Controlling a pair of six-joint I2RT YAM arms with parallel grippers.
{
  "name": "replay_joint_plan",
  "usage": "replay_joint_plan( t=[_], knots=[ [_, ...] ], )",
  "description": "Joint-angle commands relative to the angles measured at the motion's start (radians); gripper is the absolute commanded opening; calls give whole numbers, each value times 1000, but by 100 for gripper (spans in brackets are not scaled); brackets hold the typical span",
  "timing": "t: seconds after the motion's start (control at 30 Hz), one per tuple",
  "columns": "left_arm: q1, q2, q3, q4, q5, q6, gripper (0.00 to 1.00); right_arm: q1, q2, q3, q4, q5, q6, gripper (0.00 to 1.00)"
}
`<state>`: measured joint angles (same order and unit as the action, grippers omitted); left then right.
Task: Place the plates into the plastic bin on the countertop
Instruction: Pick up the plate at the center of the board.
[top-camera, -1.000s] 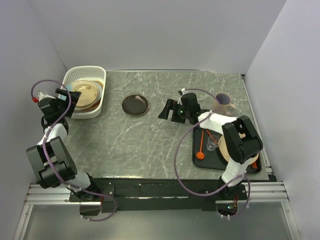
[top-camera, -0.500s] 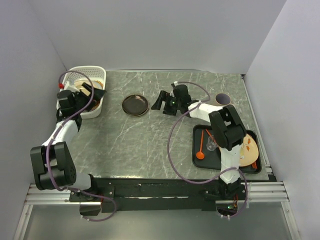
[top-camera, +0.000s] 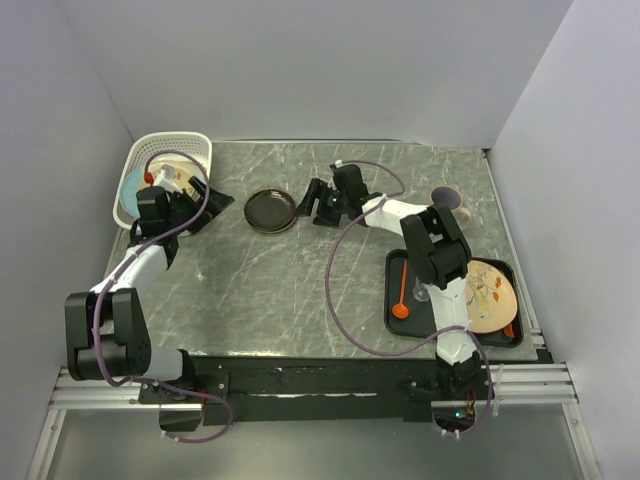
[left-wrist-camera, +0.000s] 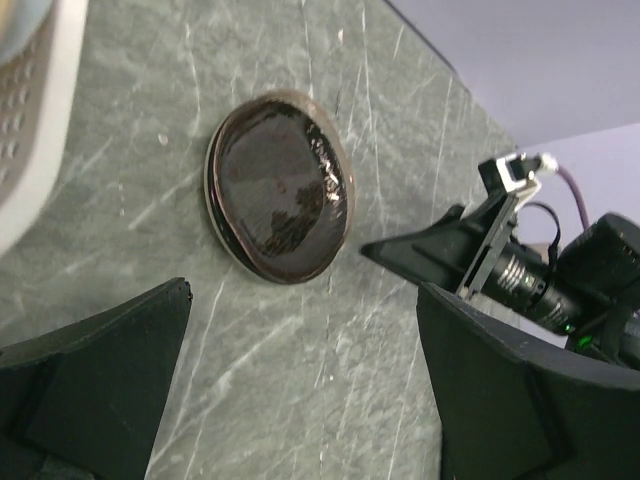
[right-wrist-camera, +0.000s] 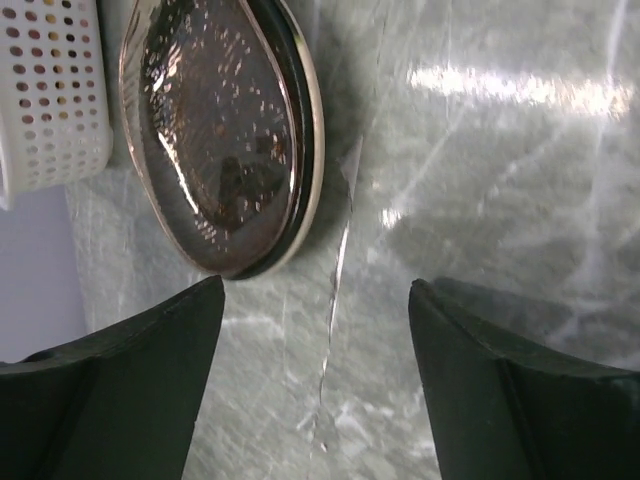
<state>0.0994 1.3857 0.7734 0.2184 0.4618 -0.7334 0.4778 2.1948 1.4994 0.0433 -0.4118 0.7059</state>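
A dark brown plate (top-camera: 271, 210) lies flat on the grey-green countertop (top-camera: 290, 290), a little right of the white plastic bin (top-camera: 195, 148). The bin holds stacked plates, a blue one (top-camera: 128, 187) and a tan one (top-camera: 178, 176) showing. My right gripper (top-camera: 306, 204) stands open just right of the dark plate (right-wrist-camera: 225, 140), with only countertop between its fingers. My left gripper (top-camera: 212, 206) is open between the bin and the dark plate (left-wrist-camera: 280, 187), nothing in it. A pink-and-cream plate (top-camera: 486, 295) rests on the black tray (top-camera: 395, 322).
The black tray at the right also carries an orange spoon (top-camera: 401, 300) and a clear glass (top-camera: 422, 292). A purple mug (top-camera: 447, 197) stands behind the tray. Grey walls close in the counter at the back and sides. The bin's corner (right-wrist-camera: 50, 90) shows left of the plate.
My right gripper moved left up to the dark plate's right edge, its jaws narrowing a little. My left gripper swung right from over the bin toward the plate.
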Motion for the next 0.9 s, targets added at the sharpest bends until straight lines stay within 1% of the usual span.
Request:
replay_joint_plan(
  t=[0.0, 0.1, 0.2, 0.3, 0.33, 0.4, 0.43, 0.53, 0.63, 0.67, 0.77, 0.8, 0.87],
  knots=[
    [-29, -42, -20, 10, -37, 26, 99, 12, 46, 82, -16, -2, 12, 76],
    [-50, -40, -36, 19, -48, 15, 99, 15, 82, 128, -31, -4, 20, 69],
    [-72, -31, -42, 25, -63, 11, 99, 16, 114, 165, -37, -5, 27, 66],
    [-89, -17, -48, 38, -69, 3, 99, 16, 146, 192, -37, -10, 41, 65],
    [-93, -14, -48, 41, -72, 2, 99, 16, 160, 200, -37, -13, 44, 62],
    [-95, 4, -46, 42, -77, -3, 99, 18, 172, 214, -37, -19, 50, 59],
    [-121, 9, -48, 48, -77, -4, 99, 18, 181, 217, -37, -21, 50, 56],
    [-135, 24, -51, 55, -84, -8, 99, 18, 190, 228, -37, -19, 53, 50],
    [-145, 38, -51, 52, -104, -12, 99, 18, 197, 229, -37, -19, 55, 40],
    [-147, 47, -49, 49, -107, -12, 99, 18, 201, 229, -37, -19, 55, 30],
    [-155, 67, -48, 45, -123, -12, 99, 19, 203, 234, -37, -21, 58, 17],
    [-156, 73, -48, 44, -127, -14, 99, 19, 203, 232, -37, -24, 58, 8],
    [-158, 87, -46, 41, -132, -14, 99, 18, 198, 229, -37, -28, 56, 2]
  ],
)
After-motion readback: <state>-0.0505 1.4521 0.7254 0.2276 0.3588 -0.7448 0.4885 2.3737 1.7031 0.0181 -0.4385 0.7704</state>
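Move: At the plate's right-hand side, the open right fingers have the plate's middle roughly 9 cm to their left, 2 cm farther out and 3 cm below. The white bin is beyond the plate, about 34 cm left of the right hand and 7 cm farther out; the orange spoon is around 22 cm to that hand's right and 19 cm back. From the left hand the plate is some 12 cm to the right, level with it, and about 13 cm below. Easing forward, left and slightly down by about 4 cm in all, the right hand brings its fingers to the plate's right rim, then nearly stops and closes them until they pinch the dark rim from both sides. The left hand, wide open and empty, comes some 6 cm down and to the right towards the plate. ##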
